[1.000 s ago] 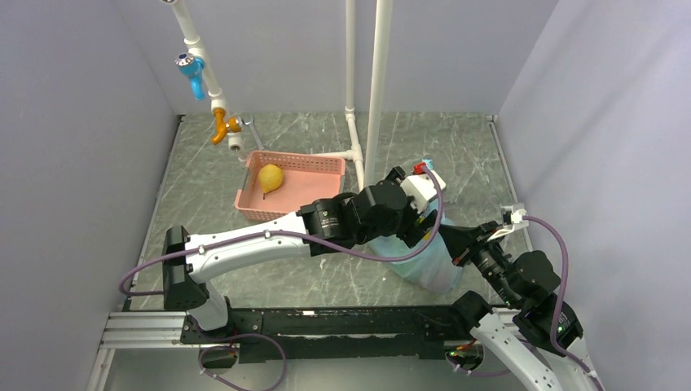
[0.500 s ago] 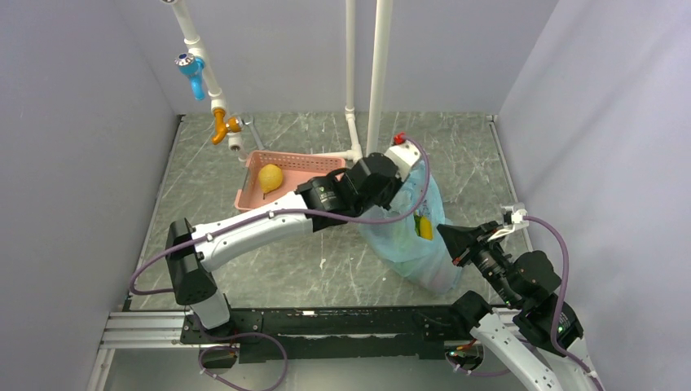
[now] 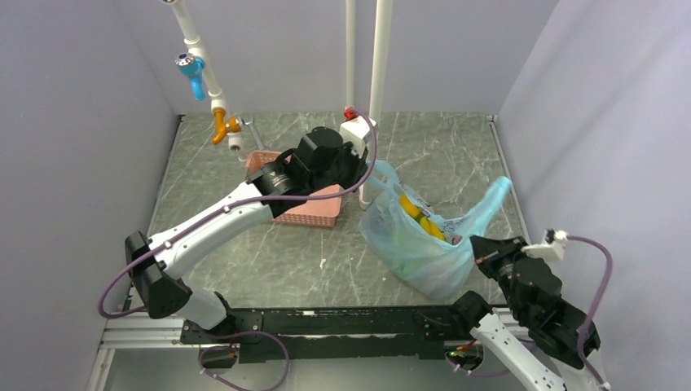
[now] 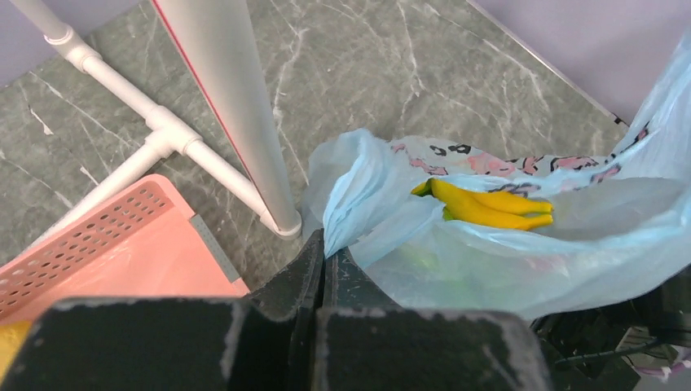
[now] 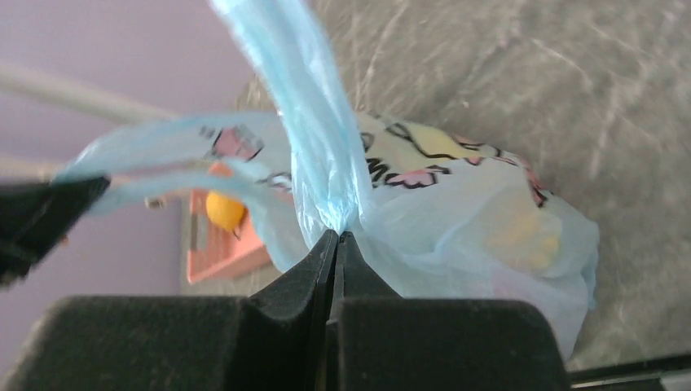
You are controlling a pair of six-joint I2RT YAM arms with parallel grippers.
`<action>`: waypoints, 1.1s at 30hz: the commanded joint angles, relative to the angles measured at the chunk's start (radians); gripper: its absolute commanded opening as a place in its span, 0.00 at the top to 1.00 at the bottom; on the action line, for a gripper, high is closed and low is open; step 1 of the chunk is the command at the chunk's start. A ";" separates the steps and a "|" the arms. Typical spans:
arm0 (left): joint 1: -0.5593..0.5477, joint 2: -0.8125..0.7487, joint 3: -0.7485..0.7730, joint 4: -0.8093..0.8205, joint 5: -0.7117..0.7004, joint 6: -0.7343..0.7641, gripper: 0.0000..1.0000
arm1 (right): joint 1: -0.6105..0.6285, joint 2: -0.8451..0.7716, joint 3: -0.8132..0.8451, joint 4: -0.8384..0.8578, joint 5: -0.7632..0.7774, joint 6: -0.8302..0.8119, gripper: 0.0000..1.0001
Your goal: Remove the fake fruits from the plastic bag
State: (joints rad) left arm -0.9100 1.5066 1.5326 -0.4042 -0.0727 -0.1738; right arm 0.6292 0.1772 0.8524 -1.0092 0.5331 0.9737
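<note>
The light-blue plastic bag (image 3: 415, 248) lies right of centre, its mouth stretched wide between both grippers. My left gripper (image 3: 364, 173) is shut on the bag's left handle (image 4: 350, 191), its tips (image 4: 324, 244) pinching the plastic. My right gripper (image 3: 471, 242) is shut on the bag's right edge (image 5: 338, 204), where the other handle (image 3: 493, 199) sticks up. Yellow bananas (image 3: 420, 218) (image 4: 485, 208) show in the opening. A faint green shape (image 4: 424, 261) shows through the plastic. A yellow pear (image 5: 224, 210) lies in the pink basket (image 5: 228, 257); my left arm hides it from above.
The pink lattice basket (image 3: 314, 210) sits just left of the bag, under my left arm. A white upright pipe (image 3: 376, 90) with a floor tee (image 4: 163, 134) stands right behind the bag. A pipe with blue and orange taps (image 3: 204, 81) runs at the back left. Walls enclose three sides.
My left gripper has shut on the bag's left handle and drawn it back and left. The right arm pulled toward the near right. The bag's mouth opened and the bananas came into view.
</note>
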 commanded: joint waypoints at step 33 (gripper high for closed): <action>0.033 -0.111 -0.004 -0.074 0.131 0.072 1.00 | 0.074 0.726 0.695 -0.138 -0.279 -0.832 0.09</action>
State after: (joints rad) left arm -0.8764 1.4525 1.5364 -0.5205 0.0483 -0.0906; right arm 0.6964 0.7238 1.5387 -1.0534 0.3679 0.3183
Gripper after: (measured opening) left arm 0.014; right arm 0.954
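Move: The yellow bananas showing in the bag's mouth lie about 8 cm ahead of my right hand, 10 cm to its left and 12 cm lower. Its closed fingers still pinch the bag's right rim. The bag's body hangs some 3 cm ahead, 7 cm left and 14 cm below, and the white pipe's foot is about 14 cm ahead, 21 cm left and 22 cm below. From my left hand, holding the left handle, the bananas lie about 6 cm back, 12 cm right and 17 cm down. I draw the pinched right rim about 5 cm to the right and 4 cm down, then open my right fingers wide and let go of the plastic. That hand lifts off nearly 20 cm, then swings forward and left above the bag's right side, its wrist rolling left side down. My left hand keeps its pinch on the left handle, easing a couple of centimetres left and back. ##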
